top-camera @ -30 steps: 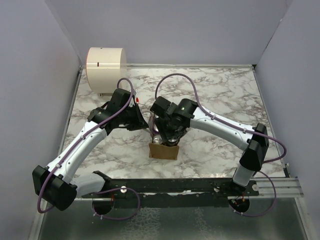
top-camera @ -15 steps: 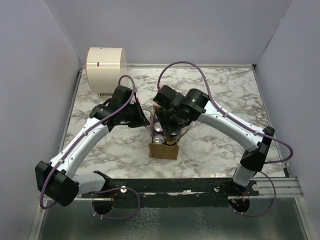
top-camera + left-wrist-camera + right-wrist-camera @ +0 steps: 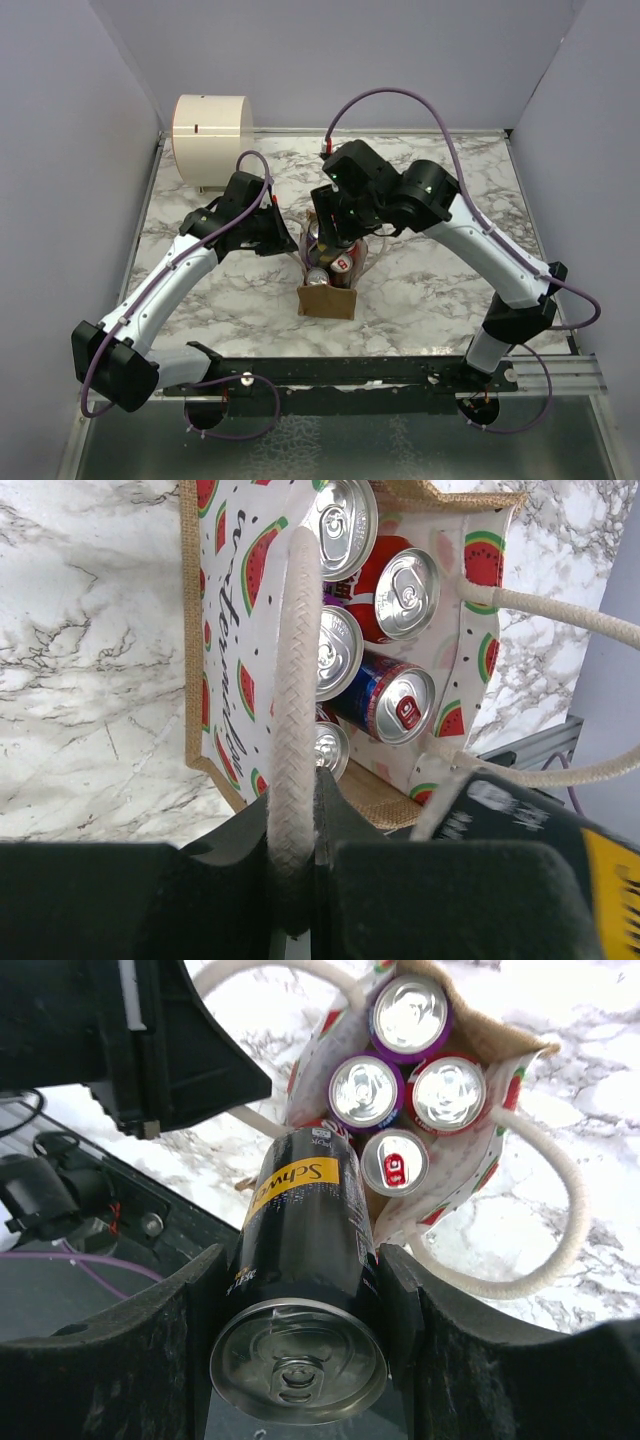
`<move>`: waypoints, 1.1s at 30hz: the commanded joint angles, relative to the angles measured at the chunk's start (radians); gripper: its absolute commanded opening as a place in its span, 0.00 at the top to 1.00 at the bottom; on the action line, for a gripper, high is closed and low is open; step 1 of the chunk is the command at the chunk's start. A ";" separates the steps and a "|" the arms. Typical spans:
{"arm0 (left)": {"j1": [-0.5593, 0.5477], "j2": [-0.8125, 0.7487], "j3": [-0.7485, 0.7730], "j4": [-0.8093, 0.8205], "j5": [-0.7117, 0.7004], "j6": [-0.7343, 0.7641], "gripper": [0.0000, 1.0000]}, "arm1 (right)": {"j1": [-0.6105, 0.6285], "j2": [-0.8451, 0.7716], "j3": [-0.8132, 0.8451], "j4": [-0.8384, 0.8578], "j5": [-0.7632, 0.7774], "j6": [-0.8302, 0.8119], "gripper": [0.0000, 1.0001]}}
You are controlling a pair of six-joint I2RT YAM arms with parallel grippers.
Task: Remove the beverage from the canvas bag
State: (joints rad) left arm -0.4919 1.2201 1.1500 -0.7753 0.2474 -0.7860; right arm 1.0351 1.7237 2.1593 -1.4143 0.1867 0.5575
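The canvas bag (image 3: 325, 300) stands near the table's front middle, tan with watermelon prints (image 3: 225, 680), mouth open. Several cans (image 3: 340, 650) remain inside it (image 3: 408, 1070). My left gripper (image 3: 300, 790) is shut on the bag's white rope handle (image 3: 295, 660), holding it up at the bag's left side (image 3: 285, 243). My right gripper (image 3: 305, 1270) is shut on the beverage (image 3: 305, 1250), a black can with a yellow band. The can hangs above the bag's mouth, lifted out of the bag, under the right gripper (image 3: 335, 238).
A cream cylindrical container (image 3: 210, 135) stands at the back left corner. The bag's other white handle (image 3: 545, 1220) loops out to the right. Grey walls close the table on three sides, and a black rail (image 3: 380, 372) runs along the front edge.
My right gripper has risen and drawn back from the bag with the black can, lifting it out of the mouth. The left gripper has kept its hold on the handle, barely moving.
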 commanded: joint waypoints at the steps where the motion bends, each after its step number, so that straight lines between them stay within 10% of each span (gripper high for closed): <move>1: 0.002 0.001 0.019 -0.009 -0.009 0.003 1.00 | 0.008 -0.075 0.096 0.011 0.118 -0.037 0.98; 14: 0.001 -0.030 0.028 -0.003 -0.031 -0.045 1.00 | -0.046 -0.159 -0.005 0.006 0.622 -0.149 0.98; 33: 0.002 -0.041 0.012 -0.003 -0.015 -0.030 1.00 | -0.590 -0.226 -0.597 0.406 0.086 -0.223 0.98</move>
State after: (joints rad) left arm -0.4919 1.2129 1.1706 -0.7944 0.2379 -0.8234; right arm 0.5377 1.5211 1.6005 -1.2068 0.4316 0.3618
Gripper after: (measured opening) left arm 0.104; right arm 0.572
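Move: The black can is already in the right hand, above the bag. The open patch of table it is being taken to lies about 10 cm ahead, 21 cm to the right and 25 cm below. The canvas bag is some 4 cm ahead, 1 cm left and 18 cm down. Its right handle stands about 5 cm ahead, 8 cm right and 12 cm down. From the left hand, that patch is roughly 6 cm ahead, 27 cm right and 15 cm below. Keeping its grip around the black can, the right hand carries it off to the right, about 20 cm, and some 10 cm forward, rising 6 cm at first, then lowering about 14 cm towards the bare table. The wrist swings roughly 25 degrees clockwise and tips the fingers outward, then back down. The left hand stays put, still pinching the bag's left handle. ##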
